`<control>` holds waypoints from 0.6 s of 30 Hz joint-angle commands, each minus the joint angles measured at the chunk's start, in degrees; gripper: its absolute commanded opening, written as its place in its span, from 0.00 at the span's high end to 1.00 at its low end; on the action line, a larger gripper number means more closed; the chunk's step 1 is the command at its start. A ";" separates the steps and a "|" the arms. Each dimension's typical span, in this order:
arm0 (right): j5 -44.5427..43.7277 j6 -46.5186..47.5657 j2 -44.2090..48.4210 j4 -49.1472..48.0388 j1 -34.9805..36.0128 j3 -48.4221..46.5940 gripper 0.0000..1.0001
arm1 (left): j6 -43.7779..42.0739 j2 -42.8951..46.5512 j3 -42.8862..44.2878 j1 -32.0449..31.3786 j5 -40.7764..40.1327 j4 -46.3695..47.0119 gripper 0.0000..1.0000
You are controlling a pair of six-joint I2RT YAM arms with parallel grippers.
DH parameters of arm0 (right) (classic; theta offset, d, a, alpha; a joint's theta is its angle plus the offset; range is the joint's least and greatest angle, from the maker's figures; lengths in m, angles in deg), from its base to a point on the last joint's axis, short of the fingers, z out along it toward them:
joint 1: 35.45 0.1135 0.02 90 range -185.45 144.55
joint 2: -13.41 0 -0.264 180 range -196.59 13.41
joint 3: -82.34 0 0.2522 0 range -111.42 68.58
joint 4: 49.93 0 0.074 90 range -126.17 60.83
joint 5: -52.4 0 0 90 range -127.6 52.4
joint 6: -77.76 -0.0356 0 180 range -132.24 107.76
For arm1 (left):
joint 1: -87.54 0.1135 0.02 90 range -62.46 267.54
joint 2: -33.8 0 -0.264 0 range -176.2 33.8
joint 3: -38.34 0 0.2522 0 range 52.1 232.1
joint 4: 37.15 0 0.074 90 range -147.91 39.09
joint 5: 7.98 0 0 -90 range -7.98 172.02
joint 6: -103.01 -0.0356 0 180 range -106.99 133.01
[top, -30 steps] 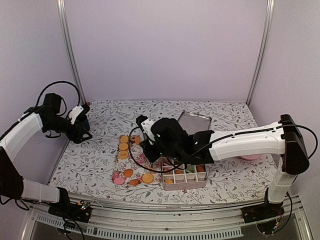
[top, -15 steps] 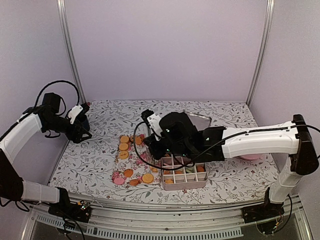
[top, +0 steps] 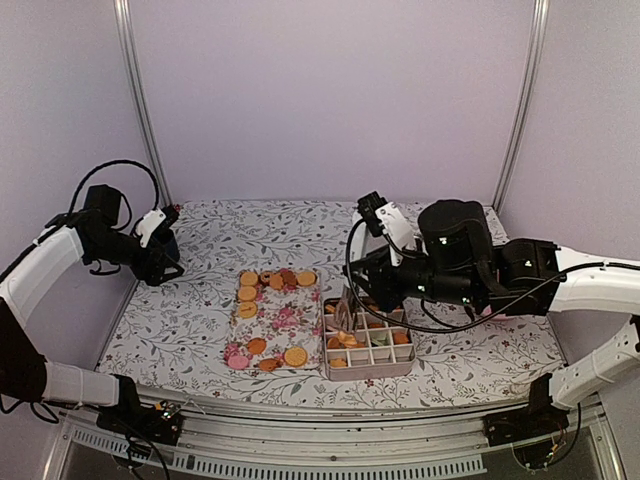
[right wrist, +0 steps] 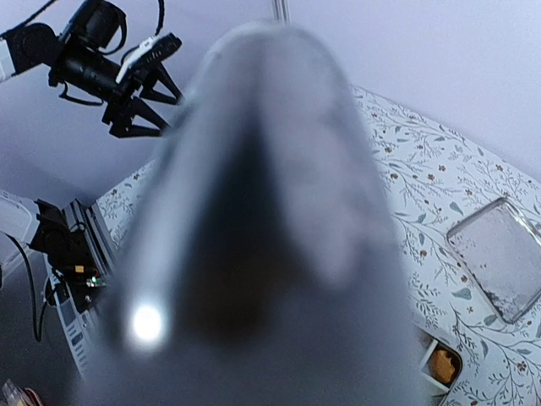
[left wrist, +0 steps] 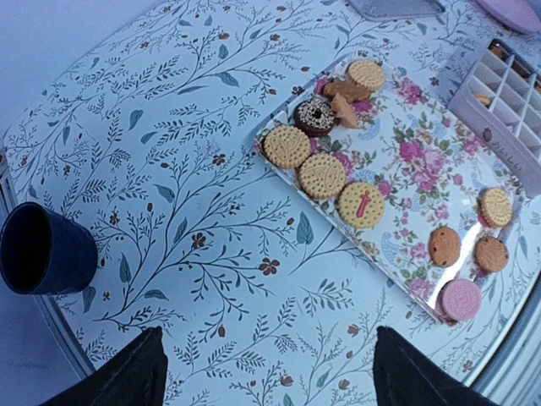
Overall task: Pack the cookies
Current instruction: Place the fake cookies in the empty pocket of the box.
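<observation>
The cookies (top: 247, 293) lie on a floral tray (top: 285, 325); most are orange-tan (left wrist: 322, 175), one is dark (left wrist: 315, 116) and one pink (left wrist: 461, 299). More cookies sit in the divided box (top: 372, 350) to the tray's right. My right gripper (top: 372, 290) hangs over the box's far left corner, shut on a grey metal tool (top: 345, 308) that looks like tongs. That tool (right wrist: 254, 211) fills the right wrist view as a blur and hides the fingers. My left gripper (left wrist: 270, 381) is open and empty above bare cloth at the far left (top: 165, 265).
A dark blue cup (left wrist: 42, 249) stands by the left gripper. A clear lid (right wrist: 499, 254) lies behind the box. The pink plate's edge (left wrist: 516, 8) shows at the far right. The box's wall (left wrist: 507, 127) borders the tray.
My right arm has swung right and back off the tray, uncovering the cookies at the tray's far end. Its tool now hangs at the box. The left arm has not moved.
</observation>
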 commanded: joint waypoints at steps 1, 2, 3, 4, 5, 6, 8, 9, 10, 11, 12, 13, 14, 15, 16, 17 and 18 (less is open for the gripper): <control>0.51 -2.51 2.82 6.50 -0.12 3.25 0.99 | -0.07 0.36 1.32 0.00 0.96 0.09 0.15; 0.29 -2.71 3.14 6.77 -0.12 3.72 0.99 | 0.01 0.31 1.29 -0.03 1.11 0.06 0.15; 0.10 -2.79 3.31 6.92 -0.13 3.90 0.99 | 0.06 0.34 1.24 -0.10 1.12 0.05 0.15; -0.14 -2.88 3.42 6.96 -0.13 4.16 0.99 | 0.11 0.33 1.20 -0.10 1.18 0.10 0.15; -0.41 -2.83 3.32 6.83 -0.12 4.34 0.99 | 0.11 0.40 1.15 -0.12 1.19 0.12 0.15; -0.56 -2.78 3.20 6.46 -0.12 4.53 0.99 | 0.11 0.34 1.11 -0.12 1.19 0.09 0.15; -0.65 -2.52 2.56 5.61 -0.10 4.74 0.99 | 0.11 0.42 1.02 -0.12 1.20 0.12 0.15; -0.67 -2.19 2.12 4.97 -0.05 4.73 0.99 | 0.11 0.49 0.90 -0.11 1.24 0.18 0.15; -0.74 -1.93 1.60 4.53 -0.11 4.70 0.99 | 0.13 0.57 0.81 -0.08 1.20 0.15 0.15; -0.90 -1.59 1.04 4.24 -0.12 4.59 0.99 | 0.04 0.68 0.72 -0.12 1.19 0.19 0.15; -1.08 -1.39 0.58 3.96 -0.12 4.44 0.99 | 0.02 0.75 0.61 -0.12 1.19 0.15 0.15; -1.19 -0.92 0.17 3.63 -0.12 4.39 0.99 | 0.02 0.84 0.54 -0.12 1.19 0.15 0.15; -1.32 -0.59 -0.17 3.35 -0.11 4.24 0.99 | 0.02 0.93 0.43 -0.12 1.19 0.22 0.15; -1.45 -0.19 -0.49 3.08 -0.12 4.09 0.99 | -0.06 0.99 0.29 -0.12 1.16 0.31 0.15; -1.65 0.38 -0.74 2.86 -0.12 3.84 0.99 | -0.07 1.03 0.19 -0.12 1.11 0.41 0.15; -1.91 0.73 -0.97 2.64 -0.14 3.73 0.99 | -0.07 1.13 0.15 -0.12 1.15 0.48 0.15; -2.18 1.26 -1.16 2.38 -0.20 3.62 0.99 | -0.07 1.13 0.06 -0.12 1.11 0.62 0.15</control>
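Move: Below the right hand, roughly 3 cm ahead, 2 cm to its right and 24 cm down, lies the pocket in the box's near row that the tonged cookie is brought to. The filled corner pocket sits about 6 cm left of that pocket and level with it; the round cookie on the flowered tray is some 14 cm left of the hand and 6 cm ahead. From the left hand the near-row pocket is about 41 cm right, 8 cm back and 13 cm down. Lowering the tongs with their cookie towards the box's near row, the right hand sinks about 6 cm and shifts some 2 cm right, most of it early before it slows. The wrist tips the fingers down by roughly 10 degrees, swinging the tong ends to the right, while the gripper keeps its hold on the tongs. ##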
